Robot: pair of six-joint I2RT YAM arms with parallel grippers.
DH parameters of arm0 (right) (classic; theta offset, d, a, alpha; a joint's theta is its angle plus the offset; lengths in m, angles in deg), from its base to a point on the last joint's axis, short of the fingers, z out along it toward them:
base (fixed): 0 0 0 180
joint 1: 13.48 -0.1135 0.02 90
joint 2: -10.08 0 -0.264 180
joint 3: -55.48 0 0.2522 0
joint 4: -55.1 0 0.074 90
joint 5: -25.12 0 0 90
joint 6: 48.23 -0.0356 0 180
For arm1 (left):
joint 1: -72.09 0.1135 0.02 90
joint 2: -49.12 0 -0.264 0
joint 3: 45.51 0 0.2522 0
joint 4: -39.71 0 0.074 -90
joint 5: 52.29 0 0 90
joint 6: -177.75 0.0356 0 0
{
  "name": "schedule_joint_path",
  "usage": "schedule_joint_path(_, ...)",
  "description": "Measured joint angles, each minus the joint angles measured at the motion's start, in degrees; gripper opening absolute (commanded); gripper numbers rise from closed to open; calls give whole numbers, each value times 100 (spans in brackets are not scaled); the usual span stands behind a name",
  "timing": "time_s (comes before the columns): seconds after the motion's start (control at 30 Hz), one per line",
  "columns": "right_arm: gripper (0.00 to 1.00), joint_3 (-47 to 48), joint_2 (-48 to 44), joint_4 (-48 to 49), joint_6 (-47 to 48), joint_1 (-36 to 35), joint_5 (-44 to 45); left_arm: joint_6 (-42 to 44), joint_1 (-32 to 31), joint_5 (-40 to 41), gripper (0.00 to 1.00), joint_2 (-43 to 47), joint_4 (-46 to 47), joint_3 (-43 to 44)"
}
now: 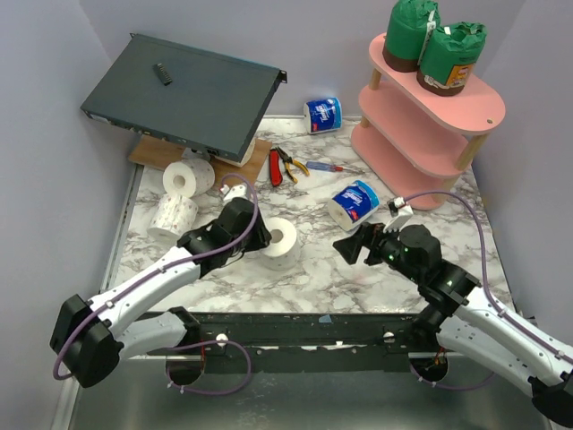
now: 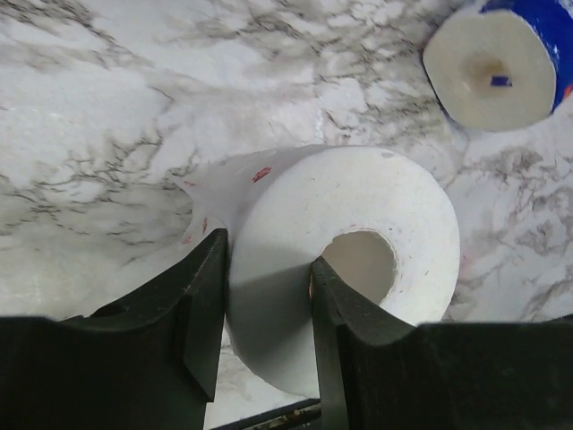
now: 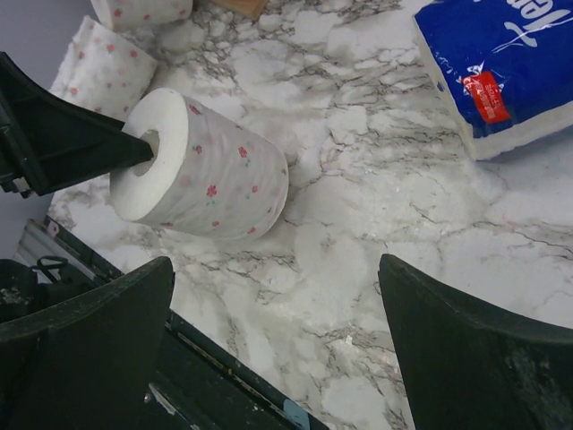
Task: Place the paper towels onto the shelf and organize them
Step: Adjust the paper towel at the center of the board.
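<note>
My left gripper (image 1: 260, 240) (image 2: 269, 255) is shut on a white flower-print paper towel roll (image 1: 281, 240) (image 2: 358, 206) (image 3: 215, 170) held upright just above the marble table, with one finger inside its core and the other against its outer wall. My right gripper (image 1: 354, 244) (image 3: 275, 264) hangs open over bare marble, just in front of a blue-and-white wrapped roll (image 1: 354, 204) (image 3: 501, 63). The pink shelf (image 1: 466, 103) stands at the back right with two green-wrapped rolls (image 1: 410, 34) (image 1: 452, 55) on its top tier. Two more white rolls (image 1: 188, 177) (image 1: 173, 215) lie at the left, and another blue roll (image 1: 322, 115) sits at the back.
A dark grey flat metal box (image 1: 183, 94) rests tilted at the back left over a wooden board (image 1: 260, 163). Red-handled pliers (image 1: 286, 164) lie in front of it. Grey walls close in the table on three sides.
</note>
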Motion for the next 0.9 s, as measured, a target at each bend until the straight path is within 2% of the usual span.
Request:
schedule_joint_path(0.23,100,116,153,-229,79,0,-11,-85,-726,28,21,-562,90,181)
schedule_joint_path(0.53,100,308,227,-374,81,0,103,-76,-1248,125,21,-1141,157,636)
schedule_joint_path(0.73,100,308,308,-476,66,0,184,-39,-1364,127,29,-1451,225,796)
schedule_joint_path(0.9,100,308,402,-494,50,0,208,-2,-1392,127,43,-1600,267,839)
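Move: The left hand already has the paper towel roll by its rim, one finger in the core. The clear centre spot it is heading for lies about 11 cm to its right, some 3 cm nearer the base and 10 cm below. From that hand, the blue pack lies roughly 25 cm right and 9 cm ahead, the red tool about 20 cm ahead and 2 cm right. From the right hand, the centre spot is about 10 cm left, level with it, some 14 cm below. Keeping its pinch on the roll's rim, one finger in the core and one outside, the left hand carries the roll about 9 cm to the right towards the centre spot, just in front of the waiting right gripper. It also draws slightly back early on and sinks unevenly by some 2 cm, while the hand turns roughly 15 degrees clockwise. ##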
